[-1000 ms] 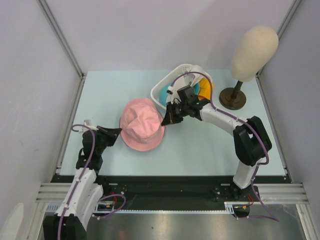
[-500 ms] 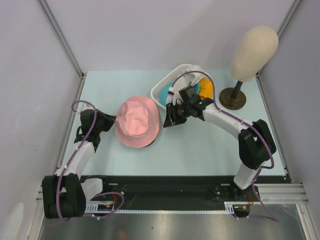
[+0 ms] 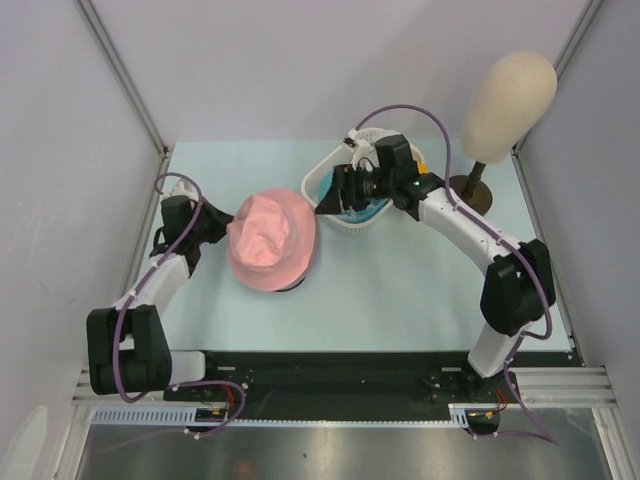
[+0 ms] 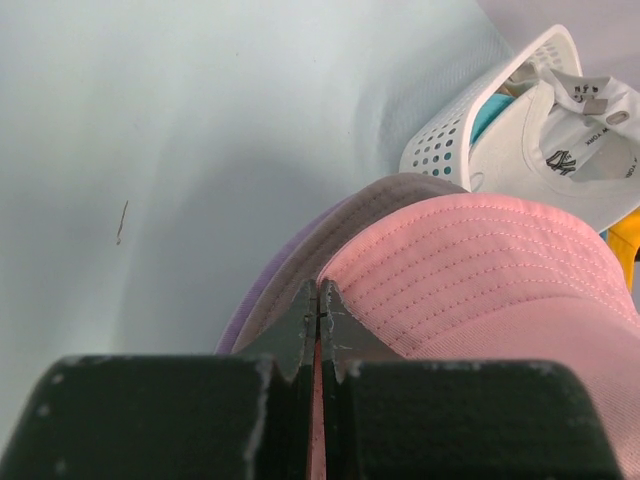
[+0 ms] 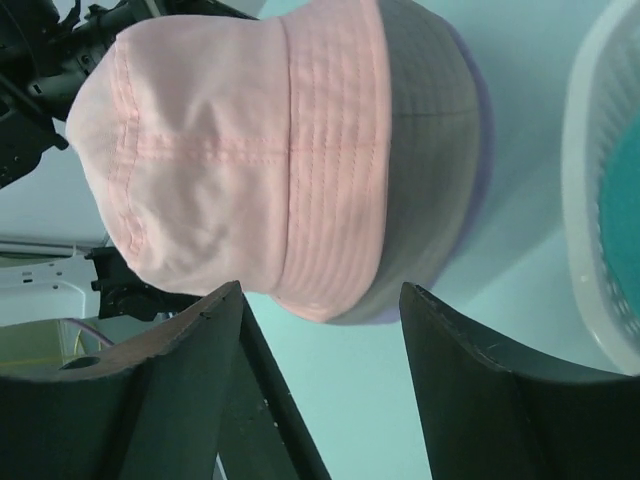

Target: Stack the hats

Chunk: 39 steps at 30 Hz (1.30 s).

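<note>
The pink hat [image 3: 272, 240] lies left of centre on the table, on top of the lavender hat [image 4: 262, 290], whose brim sticks out underneath [image 5: 478, 130]. My left gripper [image 3: 222, 228] is shut on the pink hat's left brim [image 4: 318, 292], with pink fabric between its fingers. My right gripper [image 3: 330, 200] hangs open and empty at the left edge of the white basket [image 3: 345, 228], apart from the pink hat [image 5: 220, 150]. The teal hat [image 3: 366, 211] lies in the basket. An orange hat [image 4: 626, 250] shows at the basket's far side.
A white NY cap [image 4: 560, 150] rests on top in the basket. A beige mannequin head [image 3: 508, 100] stands on a dark round base [image 3: 465, 196] at the back right. Metal frame posts and grey walls border the table.
My right gripper has let go of the pink hat's right brim, opened, and pulled back over the basket. My left gripper has kept hold of the hat's left brim, and the hat has shifted left.
</note>
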Each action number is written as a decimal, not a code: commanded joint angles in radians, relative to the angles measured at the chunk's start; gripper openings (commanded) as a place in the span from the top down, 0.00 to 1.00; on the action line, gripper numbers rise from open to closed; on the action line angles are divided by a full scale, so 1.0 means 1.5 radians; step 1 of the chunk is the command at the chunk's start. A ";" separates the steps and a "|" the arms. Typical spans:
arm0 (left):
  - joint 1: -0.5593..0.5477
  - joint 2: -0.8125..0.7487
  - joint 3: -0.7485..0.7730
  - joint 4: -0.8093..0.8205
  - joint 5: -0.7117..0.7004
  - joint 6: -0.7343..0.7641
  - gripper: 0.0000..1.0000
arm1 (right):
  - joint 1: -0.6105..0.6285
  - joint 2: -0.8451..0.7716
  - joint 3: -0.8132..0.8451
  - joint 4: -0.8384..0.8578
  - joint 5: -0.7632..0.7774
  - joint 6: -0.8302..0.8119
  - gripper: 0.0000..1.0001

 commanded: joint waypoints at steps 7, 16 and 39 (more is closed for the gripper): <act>0.004 -0.011 0.025 0.040 0.031 0.021 1.00 | -0.002 0.092 0.051 0.095 -0.096 0.011 0.29; 0.004 -0.013 0.020 0.031 0.040 0.030 1.00 | 0.005 0.137 0.056 0.169 -0.159 0.055 0.28; 0.005 -0.034 -0.002 0.041 0.027 0.020 1.00 | 0.008 0.191 0.049 0.098 -0.063 0.122 1.00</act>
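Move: The right hand hangs open over the right side of the stack. The pink hat's middle lies roughly 13 cm to its left, 4 cm back and 8 cm below, and the edge of the pink brim it will grip is only about 5 cm left, 5 cm down and 2 cm ahead. The grey hat sits under the pink one, some 12 cm below the hand. The basket stands about 10 cm ahead, 8 cm right and 17 cm below. From the left hand, already shut on the brim, the pink hat's middle is about 9 cm right and 3 cm back. Down and to its left by about 5 cm each way, the right hand closes in on the pink hat's right-hand brim: it sinks a little, slides left over the edge with its fingers open and the wrist turning some 15 degrees, then shuts to pinch the brim and sinks a further couple of centimetres. The left hand keeps its pinch on the opposite side, almost still, rising about 1 cm at the end. ##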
